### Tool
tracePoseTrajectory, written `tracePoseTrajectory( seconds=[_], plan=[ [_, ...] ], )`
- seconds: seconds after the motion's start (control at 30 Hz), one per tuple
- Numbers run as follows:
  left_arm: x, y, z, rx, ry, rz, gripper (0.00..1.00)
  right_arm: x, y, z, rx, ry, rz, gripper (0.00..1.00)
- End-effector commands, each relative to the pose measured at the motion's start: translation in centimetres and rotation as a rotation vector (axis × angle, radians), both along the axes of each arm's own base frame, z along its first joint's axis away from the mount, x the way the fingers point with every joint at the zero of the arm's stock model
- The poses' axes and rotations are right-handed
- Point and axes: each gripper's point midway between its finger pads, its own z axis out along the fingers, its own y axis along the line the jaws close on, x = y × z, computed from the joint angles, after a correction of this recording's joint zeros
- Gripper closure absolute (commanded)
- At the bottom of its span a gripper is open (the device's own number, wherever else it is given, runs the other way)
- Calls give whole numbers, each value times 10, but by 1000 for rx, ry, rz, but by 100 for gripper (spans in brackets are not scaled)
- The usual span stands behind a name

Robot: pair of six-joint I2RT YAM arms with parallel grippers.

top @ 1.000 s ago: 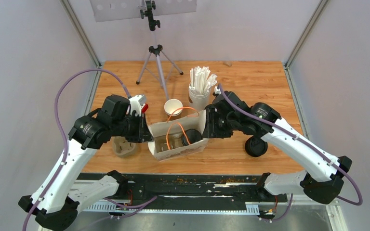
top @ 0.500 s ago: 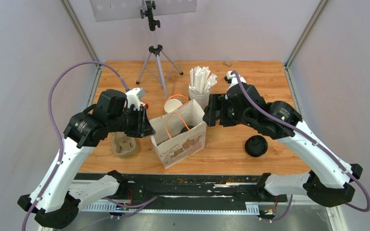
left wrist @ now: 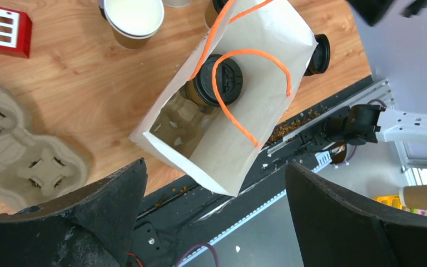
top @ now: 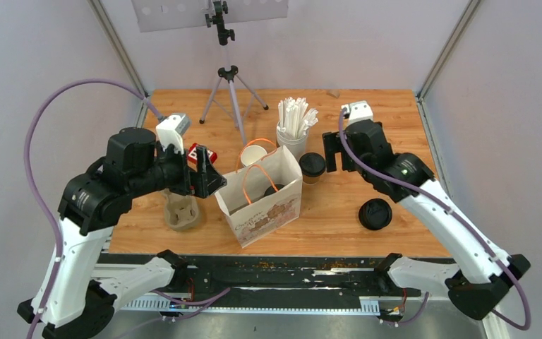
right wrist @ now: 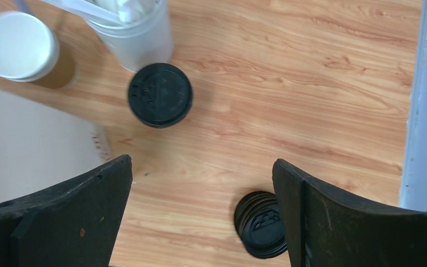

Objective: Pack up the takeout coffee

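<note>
One takeout coffee, brown with a black lid, stands inside the white paper bag with orange handles, next to a cardboard carrier insert. A second lidded takeout coffee stands on the table just right of the bag. My left gripper hangs open, above and left of the bag, holding nothing. My right gripper is open and empty too, above the table right of that second cup.
An unlidded cup and a white cup of straws stand behind the bag. A pile of black lids lies to the right. A cardboard carrier and a red block sit to the left, with a tripod at the back.
Both grippers have opened and pulled away from the bag's sides. The bag has gone from leaning open to standing upright on its own. The right arm's retreat uncovered the lidded cup beside the bag.
</note>
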Motion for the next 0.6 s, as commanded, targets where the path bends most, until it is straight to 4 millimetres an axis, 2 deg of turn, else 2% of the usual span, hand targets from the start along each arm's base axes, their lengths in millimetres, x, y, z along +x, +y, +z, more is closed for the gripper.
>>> tracePoseTrajectory(
  seconds=[0.0, 0.1, 0.33, 0.57],
  plan=[
    [-7, 17, 10, 28, -59, 32, 0, 41, 8, -18, -71, -47, 78, 3],
    [-13, 25, 7, 51, -48, 49, 0, 59, 19, -44, -31, 0, 110, 2],
    [-24, 38, 7, 56, -27, 96, 0, 88, 55, -82, 22, 71, 191, 0],
    [-33, 41, 0, 51, 17, 106, 0, 107, 65, -119, 3, 119, 187, 0]
  ],
)
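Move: The lidded coffee cup I want stands about 10 cm ahead of my right hand, 6 cm to its left and 20 cm below. Beyond that cup, some 8 cm farther out and 5 cm more left, is the stirrer tub; the paper bag is 12 cm left of the cup and 9 cm nearer me. The spare lids lie level with my right hand, about 11 cm to its right, 23 cm down. From my left hand the cup is roughly 21 cm ahead, 25 cm right, 23 cm below. I swoop my wide-open right hand down about 12 cm and forward some 9, bearing left as well in the later part, so the fingers close in on the lidded coffee cup from above, tipping about 10 degrees further down and turning a little counter-clockwise, without touching the cup yet. My left hand, open and empty, draws about 5 cm left and back, away from the bag. ##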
